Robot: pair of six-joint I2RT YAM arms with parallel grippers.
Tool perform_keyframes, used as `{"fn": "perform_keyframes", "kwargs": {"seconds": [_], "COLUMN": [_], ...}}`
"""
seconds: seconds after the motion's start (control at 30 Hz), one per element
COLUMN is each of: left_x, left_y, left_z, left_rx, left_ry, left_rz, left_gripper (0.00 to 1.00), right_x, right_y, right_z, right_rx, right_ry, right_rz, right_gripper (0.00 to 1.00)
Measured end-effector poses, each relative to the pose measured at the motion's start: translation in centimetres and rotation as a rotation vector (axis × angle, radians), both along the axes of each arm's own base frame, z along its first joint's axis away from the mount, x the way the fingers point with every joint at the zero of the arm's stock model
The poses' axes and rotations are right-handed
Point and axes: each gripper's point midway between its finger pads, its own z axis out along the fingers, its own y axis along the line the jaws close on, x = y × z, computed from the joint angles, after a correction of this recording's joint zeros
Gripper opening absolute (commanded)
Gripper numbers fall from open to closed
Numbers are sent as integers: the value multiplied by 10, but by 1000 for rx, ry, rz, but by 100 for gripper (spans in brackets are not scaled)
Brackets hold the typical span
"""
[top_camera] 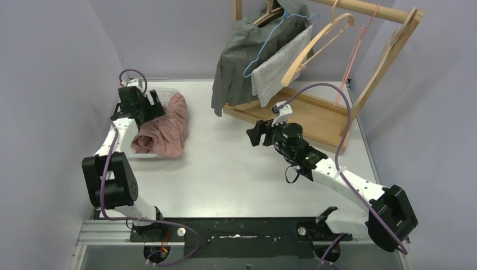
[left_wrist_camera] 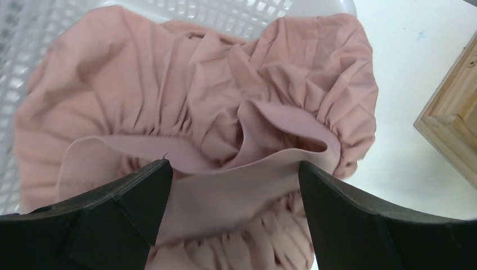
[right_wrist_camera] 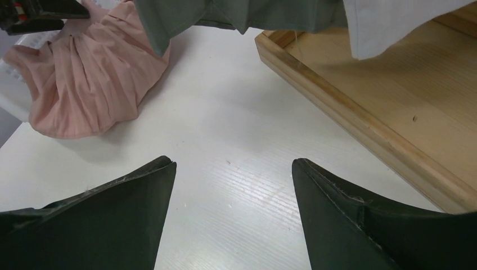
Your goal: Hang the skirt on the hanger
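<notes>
The pink pleated skirt (top_camera: 167,128) lies bunched in a white basket (top_camera: 166,93) at the table's left and spills over its rim. My left gripper (top_camera: 153,108) hangs open right over it. In the left wrist view the skirt's smooth waistband (left_wrist_camera: 225,191) runs across the gap of the left gripper (left_wrist_camera: 233,169), and the fingers are not pinching it. An empty wooden hanger (top_camera: 315,44) hangs on the rack's rail at the back right. My right gripper (top_camera: 254,134) stands open above bare table near the rack, shown as the gripper (right_wrist_camera: 233,166) with nothing between its fingers.
The wooden rack (top_camera: 315,115) has a flat base board (right_wrist_camera: 388,101) on the table. Grey garments (top_camera: 247,62) hang from its rail, along with a blue wire hanger (top_camera: 269,42) and a pink hanger (top_camera: 355,48). Walls stand close on both sides.
</notes>
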Motion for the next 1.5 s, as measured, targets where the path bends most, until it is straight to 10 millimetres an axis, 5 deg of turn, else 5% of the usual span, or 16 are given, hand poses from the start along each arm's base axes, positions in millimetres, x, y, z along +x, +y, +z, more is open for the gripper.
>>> {"fn": "perform_keyframes", "kwargs": {"seconds": [0.07,0.17,0.33,0.57,0.77,0.93,1.07,1.17,1.3,1.5], "left_x": [13,34,42,41,6,-67,-132,-175,-207,-196], "left_y": [-5,-17,-47,-60,-80,-149,-166,-181,-202,-231], "left_z": [-9,-20,-28,7,94,202,266,297,298,217], "left_rx": [-18,-63,-176,-191,-49,3,-30,-94,-211,-413], "left_ry": [6,1,-14,-97,-216,-460,-655,-766,-817,-571], "left_rz": [-38,-119,-261,-307,-339,-552,-670,-773,-896,-941], "left_gripper": [82,64,0,0,0,0,0,0,0,0], "right_x": [1,3,4,-16,-35,-44,-53,-59,-65,-68], "right_y": [0,-6,-45,-89,-106,-111,-117,-121,-123,-118], "right_z": [3,9,39,123,154,164,185,204,212,188], "right_rx": [-2,-14,-33,7,26,24,45,77,106,114], "right_ry": [-7,-10,-38,-160,-181,-143,-140,-151,-133,-33], "right_rz": [-3,-15,-114,-225,-254,-260,-271,-280,-286,-281], "right_gripper": [77,77,77,77,77,77,78,77,77,77]}}
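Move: The pink skirt lies bundled in the basket under the open left hand, its middle some 7 cm below the fingers, about 2 cm to their right and 2 cm back. The white basket's own middle is about 10 cm left, 1 cm back and 11 cm down; the tray's near left corner stands roughly 27 cm right, 4 cm ahead and 12 cm below. From the right hand the skirt is about 41 cm left, 10 cm ahead and 12 cm lower. The skirt's raised fold is pinched as the left hand dips forward and right and shuts, then hauled up about 30 cm while swinging back and right out of the basket, the fingers tipping up and turning some 55 degrees clockwise; at the end it is lowered about 8 cm. The right hand, empty and open, clears upward about 20 cm and right. ##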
